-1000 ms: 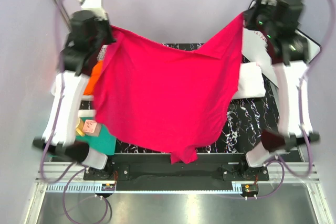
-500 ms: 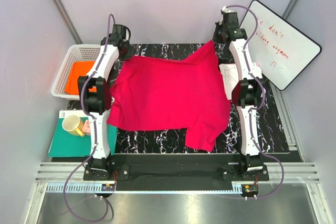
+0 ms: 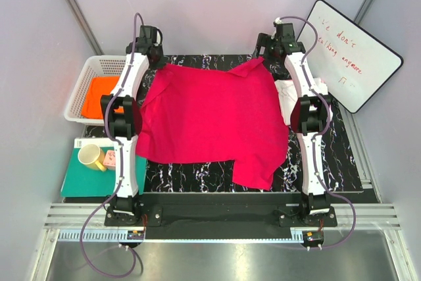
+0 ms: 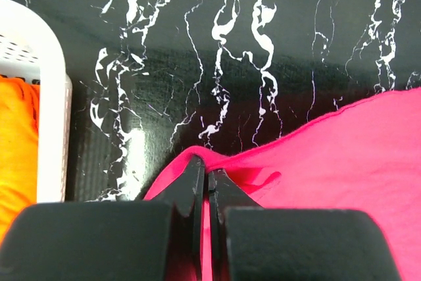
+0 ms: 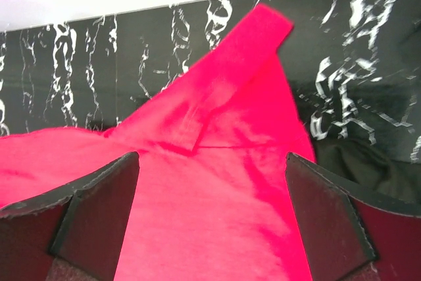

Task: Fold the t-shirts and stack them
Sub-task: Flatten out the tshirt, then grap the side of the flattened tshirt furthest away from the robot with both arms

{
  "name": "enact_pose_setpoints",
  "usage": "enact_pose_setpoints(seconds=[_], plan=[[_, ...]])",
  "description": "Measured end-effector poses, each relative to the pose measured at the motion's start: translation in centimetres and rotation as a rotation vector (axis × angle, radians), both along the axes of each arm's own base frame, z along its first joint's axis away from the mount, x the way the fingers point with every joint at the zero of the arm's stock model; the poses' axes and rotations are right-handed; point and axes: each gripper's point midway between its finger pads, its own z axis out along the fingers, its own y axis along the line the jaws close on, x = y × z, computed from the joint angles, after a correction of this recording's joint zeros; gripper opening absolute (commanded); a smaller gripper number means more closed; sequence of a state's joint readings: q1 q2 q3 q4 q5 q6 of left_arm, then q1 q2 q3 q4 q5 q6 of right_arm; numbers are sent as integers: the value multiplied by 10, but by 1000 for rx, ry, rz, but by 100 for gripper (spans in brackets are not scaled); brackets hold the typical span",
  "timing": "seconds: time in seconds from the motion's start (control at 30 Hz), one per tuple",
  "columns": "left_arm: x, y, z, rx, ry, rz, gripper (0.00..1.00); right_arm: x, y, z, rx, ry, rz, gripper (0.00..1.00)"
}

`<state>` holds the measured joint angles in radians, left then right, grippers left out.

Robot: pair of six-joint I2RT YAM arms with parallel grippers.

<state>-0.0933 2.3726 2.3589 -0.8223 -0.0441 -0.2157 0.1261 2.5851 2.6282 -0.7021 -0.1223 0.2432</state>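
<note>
The crimson-pink t-shirt [image 3: 214,120] lies spread on the black marbled table [image 3: 342,156], one sleeve hanging toward the near edge. My left gripper [image 3: 156,60] is at its far left corner, shut on the cloth edge, which shows in the left wrist view [image 4: 329,156] pinched between the fingers [image 4: 194,182]. My right gripper [image 3: 266,49] is open above the far right corner; the shirt's folded corner [image 5: 223,83] lies loose between its fingers [image 5: 99,208]. The white t-shirt [image 3: 289,93] lies under the right arm. The orange t-shirt [image 3: 95,93] sits in the basket.
A white basket [image 3: 82,77] stands at the far left, its rim in the left wrist view [image 4: 49,97]. A teal-green board [image 3: 82,179] with a yellow cup [image 3: 89,156] lies near left. A whiteboard [image 3: 352,54] leans at the far right.
Both arms lowered the shirt from hanging in the air onto the table and stretched out far. The right gripper has let go of its corner; the left still holds.
</note>
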Motion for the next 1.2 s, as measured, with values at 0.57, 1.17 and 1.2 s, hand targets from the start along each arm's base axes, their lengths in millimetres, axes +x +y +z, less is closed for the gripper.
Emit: enact_pose_setpoints(seconds=[0.57, 1.17, 1.2], plan=[[-8, 34, -24, 64, 56, 103, 99, -15, 36, -25, 242, 132, 26, 87], [-40, 17, -72, 41, 198, 51, 98, -3, 57, -102, 426, 263, -46, 59], [-40, 16, -72, 39, 199, 48, 97, -3, 57, -102, 433, 264, -46, 59]])
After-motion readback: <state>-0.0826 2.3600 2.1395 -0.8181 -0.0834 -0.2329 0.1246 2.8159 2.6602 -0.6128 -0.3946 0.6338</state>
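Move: The left hand still pinches the red t-shirt's far left corner, about 11 cm above the table; the shirt's left flap lies some 5 cm back and 11 cm below it. The white basket's middle is about 21 cm to its left and 7 cm back. For the right hand, empty and open, the shirt's folded-over right flap lies roughly 6 cm left and 11 cm below, about level with it; the white folded shirt is some 16 cm right and 14 cm back. Opening wide, the left hand lets go of the shirt corner, shifts about 3 cm left, then sinks and draws back over the left flap, tipping slightly steeper, fingers staying open. The right goes down some 10 cm and about 6 cm left to the tip of the right flap, rolling roughly 25 degrees with its left side rising and tipping steeper while its fingers narrow partway; no grip is taken yet. ##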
